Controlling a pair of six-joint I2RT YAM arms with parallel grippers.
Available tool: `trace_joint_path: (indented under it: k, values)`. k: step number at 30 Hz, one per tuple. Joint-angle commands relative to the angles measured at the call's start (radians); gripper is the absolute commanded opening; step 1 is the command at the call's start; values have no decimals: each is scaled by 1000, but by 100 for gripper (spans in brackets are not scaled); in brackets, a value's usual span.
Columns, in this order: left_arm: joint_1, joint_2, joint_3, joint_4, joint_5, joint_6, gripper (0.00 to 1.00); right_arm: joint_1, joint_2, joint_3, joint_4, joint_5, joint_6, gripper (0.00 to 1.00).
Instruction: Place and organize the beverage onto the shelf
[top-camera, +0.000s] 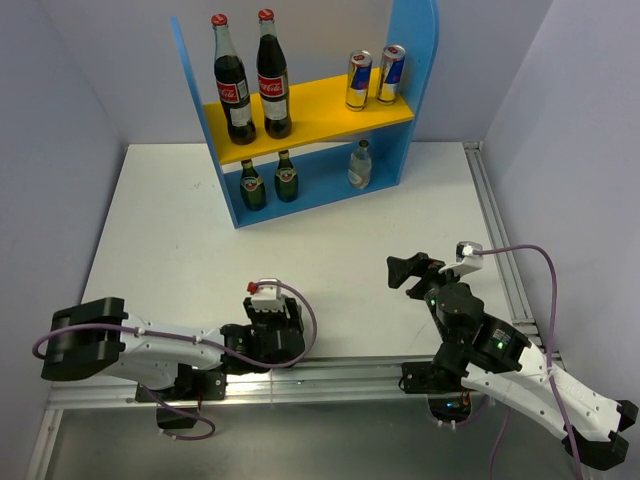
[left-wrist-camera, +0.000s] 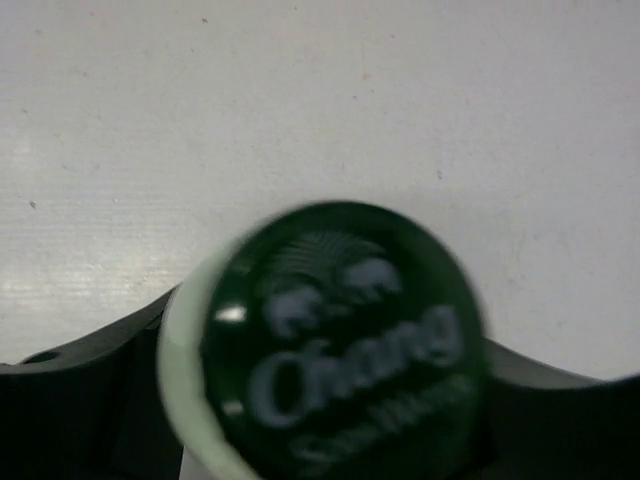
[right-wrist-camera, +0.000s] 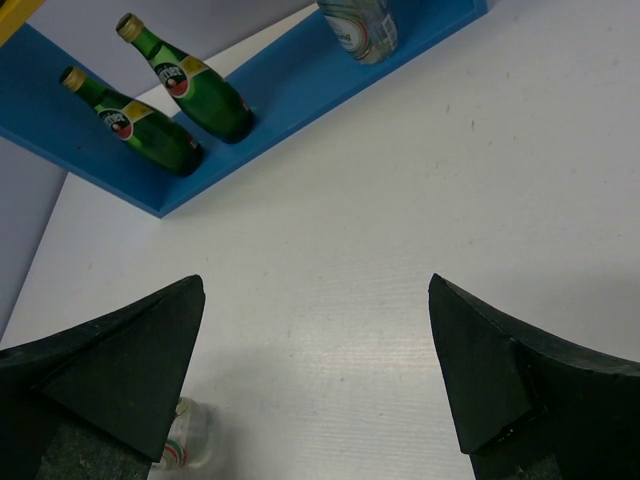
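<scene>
The shelf (top-camera: 325, 115) stands at the back. Two dark cola bottles (top-camera: 233, 90) and two slim cans (top-camera: 358, 80) sit on its yellow board, and a small clear bottle (top-camera: 360, 165) stands on the blue base. My left gripper (top-camera: 272, 318) is low near the table's front edge. In the left wrist view its jaws (left-wrist-camera: 330, 400) press both sides of a small clear bottle with a dark green cap (left-wrist-camera: 340, 340), seen blurred from above. That bottle is hidden in the top view. My right gripper (top-camera: 408, 270) (right-wrist-camera: 315, 370) is open over bare table.
Two green glass bottles (top-camera: 252, 185) (right-wrist-camera: 130, 125) stand on the left of the shelf's base (right-wrist-camera: 300, 90). A small clear bottle (right-wrist-camera: 190, 440) shows low left behind my right gripper's finger. An aluminium rail (top-camera: 500, 250) runs along the table's right and front edges.
</scene>
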Motion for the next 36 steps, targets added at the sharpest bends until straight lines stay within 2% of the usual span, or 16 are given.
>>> trace_joint_path:
  k: [1,2,3,5,6,7,13,19,22,29,36]
  values:
    - [38,21,-14,139,15,83,48,7,-2,-2,5,10,4,100]
    - [53,37,-10,154,18,110,38,7,0,0,5,10,3,100]
    - [64,47,-5,183,29,127,24,7,0,0,5,12,3,100]
    - [92,82,19,210,40,172,13,7,4,-2,8,13,3,100]
    - [104,97,33,223,47,196,2,7,8,0,8,13,4,100]
    - [115,113,49,243,57,215,0,7,11,-2,9,13,3,100]
    - [230,240,205,378,127,445,0,5,-3,-3,6,15,9,100]
    - [400,381,474,475,248,639,0,5,-28,-11,8,7,3,100]
    - [447,465,594,466,299,687,0,7,-28,-11,11,4,3,100]
    - [588,700,985,411,400,752,0,7,-29,-12,19,-16,-7,100]
    - [673,942,1328,379,474,792,0,7,-43,-37,49,-42,-16,100]
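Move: The left hand already grips the soda water bottle. Its open place on the lower blue shelf is about 34 cm ahead, 15 cm to the right, at roughly the hand's height. The clear bottle already shelved stands about 35 cm ahead and 20 cm right; the near green bottle 32 cm ahead and 2 cm right, the far green bottle 30 cm ahead and 7 cm left. From the idle right hand that place is some 28 cm ahead, 17 cm left and 13 cm lower. Forward, low and nearly level at first, the left hand carries the gripped soda water bottle, then speeds up and veers right, climbing about 8 cm in the second half as it nears the gap between the near green bottle and the clear one. It reaches some 32 cm forward and 15 cm right, keeping its hold, the fingers tilting up about 10 degrees by the end. ##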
